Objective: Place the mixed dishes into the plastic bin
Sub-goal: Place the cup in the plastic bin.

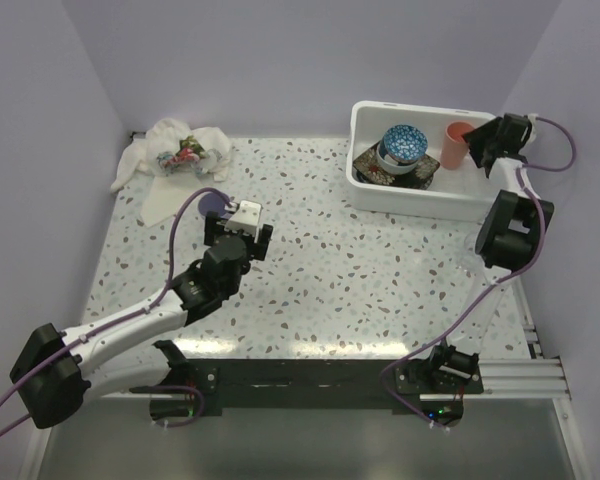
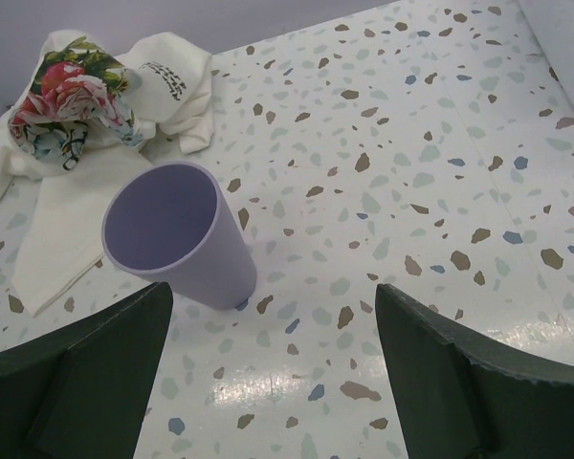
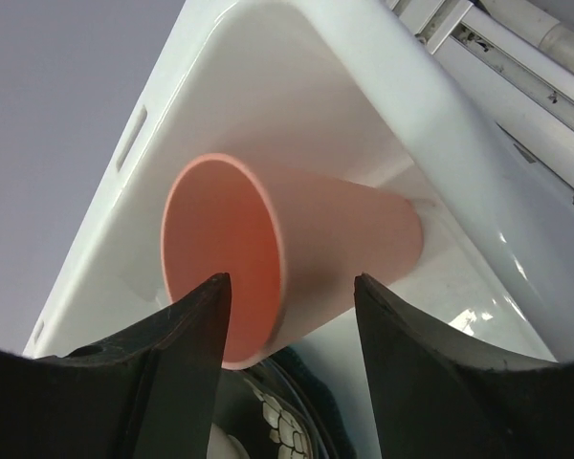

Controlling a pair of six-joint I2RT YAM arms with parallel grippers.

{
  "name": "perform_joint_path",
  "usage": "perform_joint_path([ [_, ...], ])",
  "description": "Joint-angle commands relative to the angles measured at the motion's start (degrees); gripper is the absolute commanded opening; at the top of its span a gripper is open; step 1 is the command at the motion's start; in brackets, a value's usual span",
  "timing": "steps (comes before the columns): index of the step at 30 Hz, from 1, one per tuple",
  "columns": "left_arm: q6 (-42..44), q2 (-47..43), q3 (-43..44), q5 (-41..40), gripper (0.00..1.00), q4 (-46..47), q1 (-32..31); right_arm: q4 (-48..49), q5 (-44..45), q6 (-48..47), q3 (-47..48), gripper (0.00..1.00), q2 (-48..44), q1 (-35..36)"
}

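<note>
An orange cup point(image 1: 456, 143) stands in the right end of the white plastic bin point(image 1: 410, 197). My right gripper point(image 1: 477, 145) hangs over that corner. In the right wrist view its fingers straddle the cup's point(image 3: 297, 249) rim, one finger in front of the mouth, the other apart from the outer wall, so the right gripper point(image 3: 292, 287) is open. A blue-patterned bowl point(image 1: 401, 143) sits on a dark plate point(image 1: 378, 173) in the bin. A purple cup point(image 2: 177, 234) stands on the table just ahead and left of my open, empty left gripper point(image 2: 273, 316).
A white cloth with a red-green print point(image 1: 175, 160) lies crumpled at the far left, just behind the purple cup point(image 1: 213, 201). The right gripper reaches in over the bin's rim. A metal rail point(image 1: 510, 375) runs along the near right edge.
</note>
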Motion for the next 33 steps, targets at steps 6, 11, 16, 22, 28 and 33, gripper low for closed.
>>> perform_joint_path([
  [6, 0.69, -0.44, -0.18, 0.08, 0.91, 3.12, 0.31, 2.44, -0.94, 0.01, -1.86, 0.73, -4.84, -0.64],
  [11, 0.42, -1.14, -0.01, -0.19, 0.92, 2.77, 0.23, 7.63, -1.03, 0.81, -9.24, 0.84, -10.19, -0.73],
  [16, -0.28, -1.58, 0.52, -0.28, 0.92, 1.89, 0.23, 10.96, -2.34, -0.68, -16.08, 0.91, -15.03, -1.17],
  [22, -1.25, -2.29, 1.31, -0.63, 0.92, 0.57, 0.31, 13.35, -5.68, -2.00, -25.57, 0.94, -22.84, -1.69],
  [28, -3.88, -1.85, 3.59, -0.81, 0.93, -3.12, 1.98, 11.95, -10.07, -4.28, -37.25, 0.95, -35.39, -1.61],
  [33, -9.33, -2.55, 4.91, 3.41, 0.93, -5.58, 8.74, 8.08, -13.77, -7.96, -45.27, 0.95, -46.31, 0.49],
])
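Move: The orange cup stands in the bin right at my right hand, its middle about 2 cm ahead, 3 cm left and 3 cm below. The bowl stack is some 16 cm to this hand's left and level with it; a clear glass sits on the table about 22 cm straight back. From my left hand, the purple cup is about 10 cm ahead, 7 cm left and 9 cm down, with the floral cloth some 26 cm ahead and 18 cm left. My right hand spreads its half-open fingers wide around the orange cup, easing up about a centimetre first, then draws away from the cup with growing speed: some 14 cm back, 7 cm up and 6 cm left, turning slightly counter-clockwise. Late on, my left hand, empty and wide open, starts about 2 cm left towards the purple cup. ##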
